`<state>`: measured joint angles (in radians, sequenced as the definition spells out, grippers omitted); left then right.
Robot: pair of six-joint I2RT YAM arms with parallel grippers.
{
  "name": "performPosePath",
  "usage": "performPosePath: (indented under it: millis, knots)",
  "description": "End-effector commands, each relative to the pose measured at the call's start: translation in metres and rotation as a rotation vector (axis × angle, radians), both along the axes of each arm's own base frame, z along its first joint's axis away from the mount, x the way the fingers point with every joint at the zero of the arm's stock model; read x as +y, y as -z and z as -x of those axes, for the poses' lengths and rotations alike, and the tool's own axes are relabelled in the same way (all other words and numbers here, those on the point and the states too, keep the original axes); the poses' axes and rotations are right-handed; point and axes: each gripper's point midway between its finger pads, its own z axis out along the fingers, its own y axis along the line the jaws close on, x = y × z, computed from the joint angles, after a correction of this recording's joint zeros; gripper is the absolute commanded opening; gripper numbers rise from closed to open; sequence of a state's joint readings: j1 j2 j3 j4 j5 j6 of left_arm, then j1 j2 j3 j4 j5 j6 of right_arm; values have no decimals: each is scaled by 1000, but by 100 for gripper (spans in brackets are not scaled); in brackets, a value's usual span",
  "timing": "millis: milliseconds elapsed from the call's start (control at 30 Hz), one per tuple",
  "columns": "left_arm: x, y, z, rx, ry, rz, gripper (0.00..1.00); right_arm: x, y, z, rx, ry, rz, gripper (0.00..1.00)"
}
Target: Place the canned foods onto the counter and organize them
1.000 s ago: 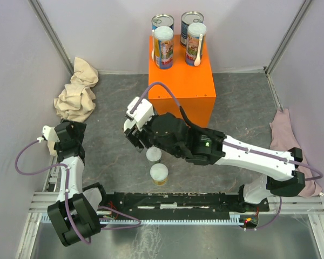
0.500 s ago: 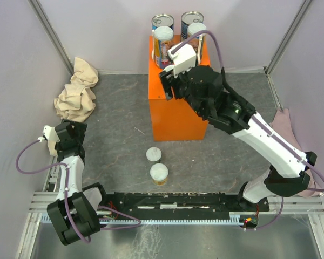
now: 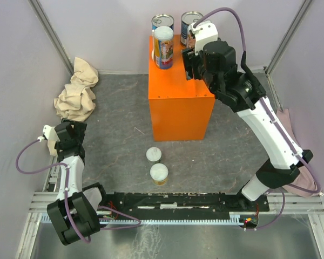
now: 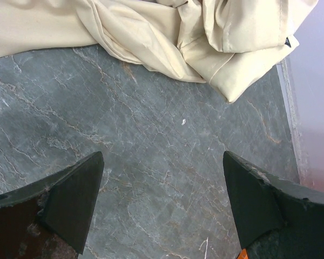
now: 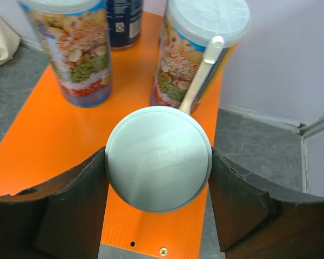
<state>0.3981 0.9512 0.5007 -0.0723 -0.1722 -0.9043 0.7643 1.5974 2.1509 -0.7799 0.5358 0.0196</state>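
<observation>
My right gripper (image 5: 158,162) is shut on a can with a pale lid (image 5: 158,157), held above the right part of the orange counter (image 5: 54,135). Just beyond it stand two colourful cans (image 5: 75,54) (image 5: 197,54), the right one with a white spoon on its side, and a blue tin (image 5: 124,16). From above, the right gripper (image 3: 193,51) is over the counter (image 3: 178,102), next to a colourful can (image 3: 163,47) and two blue tins (image 3: 162,22) (image 3: 190,17). Two white-lidded cans (image 3: 154,155) (image 3: 159,174) stand on the floor. My left gripper (image 4: 162,205) is open over bare floor.
A beige cloth (image 3: 75,91) lies crumpled at the left wall, its folds (image 4: 205,38) just beyond the left fingers. A pink cloth (image 3: 283,129) lies by the right wall. The black rail (image 3: 173,202) runs along the near edge.
My right arm has risen a little from high in front of the counter and swung to above the counter's right part. The left arm has not moved.
</observation>
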Motion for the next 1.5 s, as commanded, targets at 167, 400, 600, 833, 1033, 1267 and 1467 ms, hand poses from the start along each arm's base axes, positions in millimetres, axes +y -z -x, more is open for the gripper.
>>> performPosePath:
  millis: [167,400,600,833,1033,1267,1467]
  knots:
    - [1,-8,-7,-62,-17,26,97,-12,-21,-8,29,0,-84,1]
    - [0,-7,-7,-59,-12,29,97,-17,-10,-13,97,3,-93,1]
    - [0,-5,-8,-58,-9,33,96,-19,-1,-17,143,-7,-98,2]
    - [-1,-6,-8,-62,-7,33,96,-14,0,-12,165,-45,-119,4]
    - [-1,-6,-9,-67,-2,34,96,-13,9,-13,188,-47,-112,6]
    - [-1,-7,-8,-68,-3,35,96,-15,23,-22,218,-30,-103,14]
    - [-2,-6,-9,-69,1,37,96,-10,37,-30,246,-32,-105,37]
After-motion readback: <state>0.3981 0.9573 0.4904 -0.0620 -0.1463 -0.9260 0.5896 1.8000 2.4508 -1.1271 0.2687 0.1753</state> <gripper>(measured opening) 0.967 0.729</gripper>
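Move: The can in the right gripper is bound for the bare strip at the right front of the orange counter, roughly 3 cm ahead of that hand, 1 cm to its right and 9 cm below. The spoon jar stands about 10 cm ahead and 1 cm to the right; the left jar is about 9 cm ahead and 8 cm to the left, both some 4 cm lower. From the left hand, that counter spot is about 10 cm ahead, 46 cm right and 25 cm up. Keep the right gripper's hold on the small white-lidded can and lower it about 5 cm towards the open counter spot in front of the spoon jar, easing forward 2–3 cm in all. Tip the fingers down some 15 degrees on the way; most of the tilt comes in the first second. Keep the fingers at the same opening. ##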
